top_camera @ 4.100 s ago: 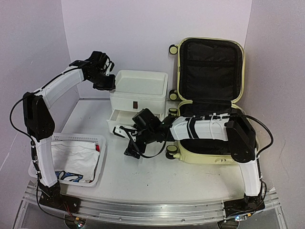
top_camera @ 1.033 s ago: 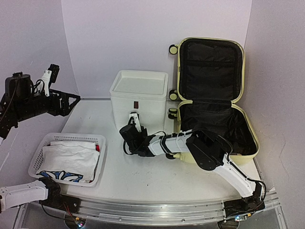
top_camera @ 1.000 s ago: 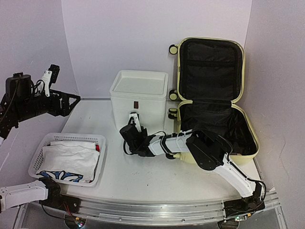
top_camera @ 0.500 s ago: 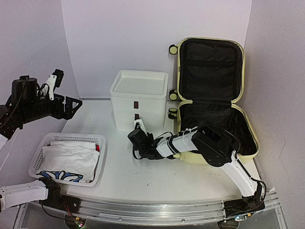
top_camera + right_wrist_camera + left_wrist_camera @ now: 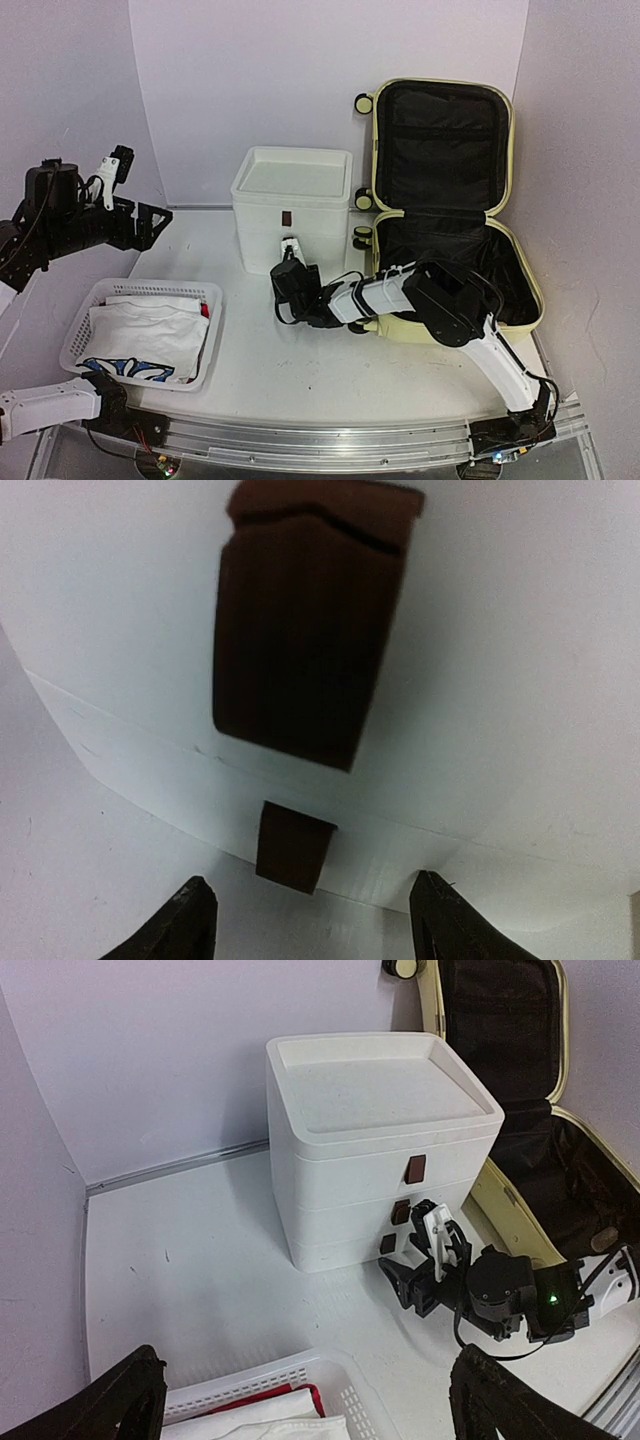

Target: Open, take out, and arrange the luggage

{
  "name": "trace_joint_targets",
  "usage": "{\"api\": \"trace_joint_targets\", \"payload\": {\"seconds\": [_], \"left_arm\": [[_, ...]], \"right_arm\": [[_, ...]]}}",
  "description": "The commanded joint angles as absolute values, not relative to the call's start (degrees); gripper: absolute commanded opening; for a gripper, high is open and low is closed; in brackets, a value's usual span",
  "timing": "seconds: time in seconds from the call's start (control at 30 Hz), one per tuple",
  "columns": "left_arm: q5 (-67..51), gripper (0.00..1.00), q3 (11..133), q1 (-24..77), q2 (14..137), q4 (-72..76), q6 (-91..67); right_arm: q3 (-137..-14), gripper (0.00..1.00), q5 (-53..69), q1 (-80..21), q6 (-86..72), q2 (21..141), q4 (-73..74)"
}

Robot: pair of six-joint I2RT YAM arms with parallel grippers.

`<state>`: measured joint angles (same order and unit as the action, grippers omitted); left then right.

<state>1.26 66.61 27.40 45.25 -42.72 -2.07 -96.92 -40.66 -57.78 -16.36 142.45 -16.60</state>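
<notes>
The luggage (image 5: pixel 446 135) stands open at the back right. Its pale yellow lid leans upright against the wall and the lower half's black lining shows bare. In the left wrist view the luggage (image 5: pixel 530 1160) fills the right edge. My right gripper (image 5: pixel 289 252) sits low on the table, pointing at the front of the white drawer box (image 5: pixel 291 205), just short of it. In its own view the right gripper (image 5: pixel 315 922) is open, nothing between the fingers, facing two brown drawer handles (image 5: pixel 310 630). My left gripper (image 5: pixel 155 218) hangs raised at the far left, and the left gripper (image 5: pixel 320 1405) is wide open and holds nothing.
A white perforated basket (image 5: pixel 150 289) with a folded white shirt sits at the front left, and the basket's rim (image 5: pixel 250 1385) shows under the left gripper. The drawer box (image 5: pixel 380 1140) has all its drawers shut. The right arm lies across the table in front of the luggage.
The right gripper has moved toward the drawer box front and its jaws have spread apart. The left arm rose and moved away to the left, then held still.
</notes>
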Motion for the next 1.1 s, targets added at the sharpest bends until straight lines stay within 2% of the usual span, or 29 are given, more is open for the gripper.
{"api": "trace_joint_targets", "payload": {"seconds": [0.0,0.07,0.17,0.53,0.87,1.0,1.07], "left_arm": [[2.1,0.99,66.4,27.5,44.4,-39.4,-1.2],[2.3,1.00,66.4,27.6,44.4,-39.5,-1.2],[2.2,1.00,66.4,27.7,44.4,-39.4,-1.2],[2.4,1.00,66.4,27.8,44.3,-39.4,-1.2],[2.6,0.99,66.4,28.0,44.0,-39.5,-1.1],[2.9,0.99,66.3,28.0,43.9,-39.4,-1.1],[3.1,0.99,66.3,28.0,43.9,-39.5,-1.1]], "right_arm": [[-101.0,0.67,-41.6,-57.1,-15.6,144.3,-20.7],[-101.6,0.63,-41.7,-57.1,-15.8,145.0,-20.7],[-101.6,0.52,-43.7,-57.1,-17.3,145.6,-21.5],[-105.9,0.41,-48.8,-57.1,-15.3,148.5,-25.6],[-107.9,0.18,-50.9,-57.1,-15.0,149.3,-25.4],[-107.0,0.01,-49.2,-57.2,-15.2,148.1,-25.2],[-104.9,0.00,-47.7,-57.3,-16.0,146.4,-25.1]]}}
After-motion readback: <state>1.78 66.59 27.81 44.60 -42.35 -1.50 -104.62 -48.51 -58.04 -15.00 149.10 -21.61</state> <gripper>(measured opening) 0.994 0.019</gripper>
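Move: The bottom drawer's brown handle is about 3 cm ahead of the right hand, 1 cm to its left and roughly level with it. The middle drawer's handle sits some 7 cm above that one; the suitcase's near wheel stands about 14 cm right of the hand and 13 cm nearer. For the left hand, the bottom handle is roughly 23 cm ahead, 25 cm right and 31 cm below. The right hand eases about 2 cm forward to the bottom drawer's handle, its fingers closing from part-open to shut. ##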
